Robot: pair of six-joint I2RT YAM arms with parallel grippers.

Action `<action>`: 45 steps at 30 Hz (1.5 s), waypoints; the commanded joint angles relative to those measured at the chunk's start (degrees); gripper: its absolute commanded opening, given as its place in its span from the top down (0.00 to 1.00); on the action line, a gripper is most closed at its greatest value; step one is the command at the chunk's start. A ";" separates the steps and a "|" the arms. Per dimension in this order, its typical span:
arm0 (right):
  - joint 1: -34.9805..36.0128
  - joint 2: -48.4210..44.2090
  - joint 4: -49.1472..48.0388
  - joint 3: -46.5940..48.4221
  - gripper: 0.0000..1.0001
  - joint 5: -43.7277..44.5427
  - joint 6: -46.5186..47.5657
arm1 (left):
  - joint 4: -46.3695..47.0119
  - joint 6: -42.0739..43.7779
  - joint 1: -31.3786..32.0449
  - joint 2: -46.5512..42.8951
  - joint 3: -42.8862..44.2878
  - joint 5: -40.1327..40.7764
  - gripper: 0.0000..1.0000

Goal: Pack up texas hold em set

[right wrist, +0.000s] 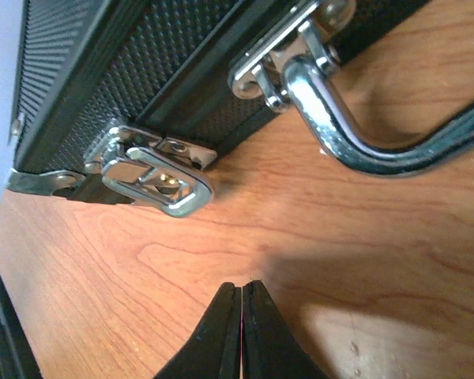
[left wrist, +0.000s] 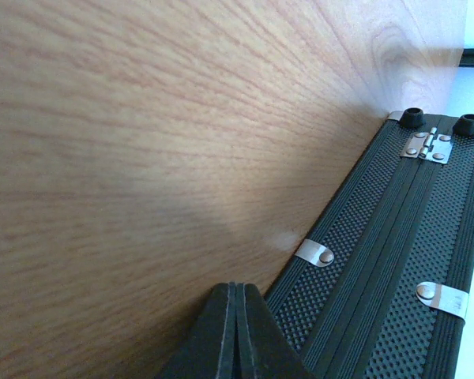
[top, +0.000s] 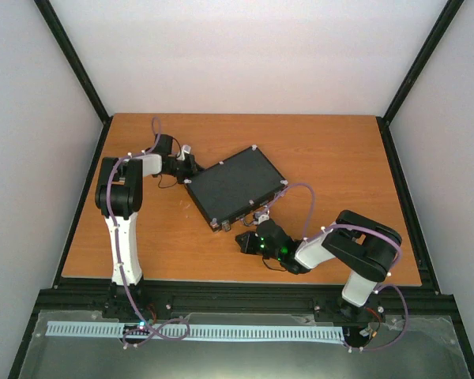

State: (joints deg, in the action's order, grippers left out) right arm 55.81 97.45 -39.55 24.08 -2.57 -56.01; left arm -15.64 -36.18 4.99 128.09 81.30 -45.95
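Observation:
The black briefcase [top: 235, 188] lies closed and flat on the wooden table, turned at an angle. Its hinge side [left wrist: 395, 260] with a silver hinge [left wrist: 428, 147] fills the right of the left wrist view. My left gripper [top: 191, 170] [left wrist: 237, 296] is shut and empty, right beside the case's far-left edge. My right gripper [top: 243, 239] [right wrist: 242, 294] is shut and empty, on the table just in front of the case's silver latch [right wrist: 154, 180], which hangs flipped open. The chrome handle [right wrist: 379, 134] lies to its right. Chips, dice, discs and cards are out of view.
The wooden table [top: 340, 158] ends at black frame rails on the left, right and front, with white walls beyond. A white slotted strip [top: 189, 332] lies in front of the arm bases. Purple cables run along both arms.

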 commanded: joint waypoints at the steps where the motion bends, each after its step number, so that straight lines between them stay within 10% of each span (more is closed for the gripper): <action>1: -1.76 2.18 -6.80 0.49 0.97 -1.26 2.82 | -10.73 0.90 1.64 6.21 -3.25 8.37 0.99; 45: -3.34 11.43 -12.77 8.20 0.97 -11.32 5.11 | -11.26 1.20 1.60 6.98 -1.80 8.20 0.99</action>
State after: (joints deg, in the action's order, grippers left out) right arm 52.16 106.39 -51.94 30.48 -14.15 -52.47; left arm -16.91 -35.94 4.99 128.81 82.63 -46.39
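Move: The case's left latch hangs open about 4 cm ahead of the right hand, 4 cm to its left and 2 cm higher. From the right hand, the handle's near end is some 6 cm ahead and 3 cm right, and the case's near-left corner about 3 cm ahead and 8 cm left. From the left hand, still shut at the far-left corner, that latch lies roughly 20 cm back and 10 cm right. Right hand, still shut, goes forward, back, then left and up to the left latch, about 5 cm net. ##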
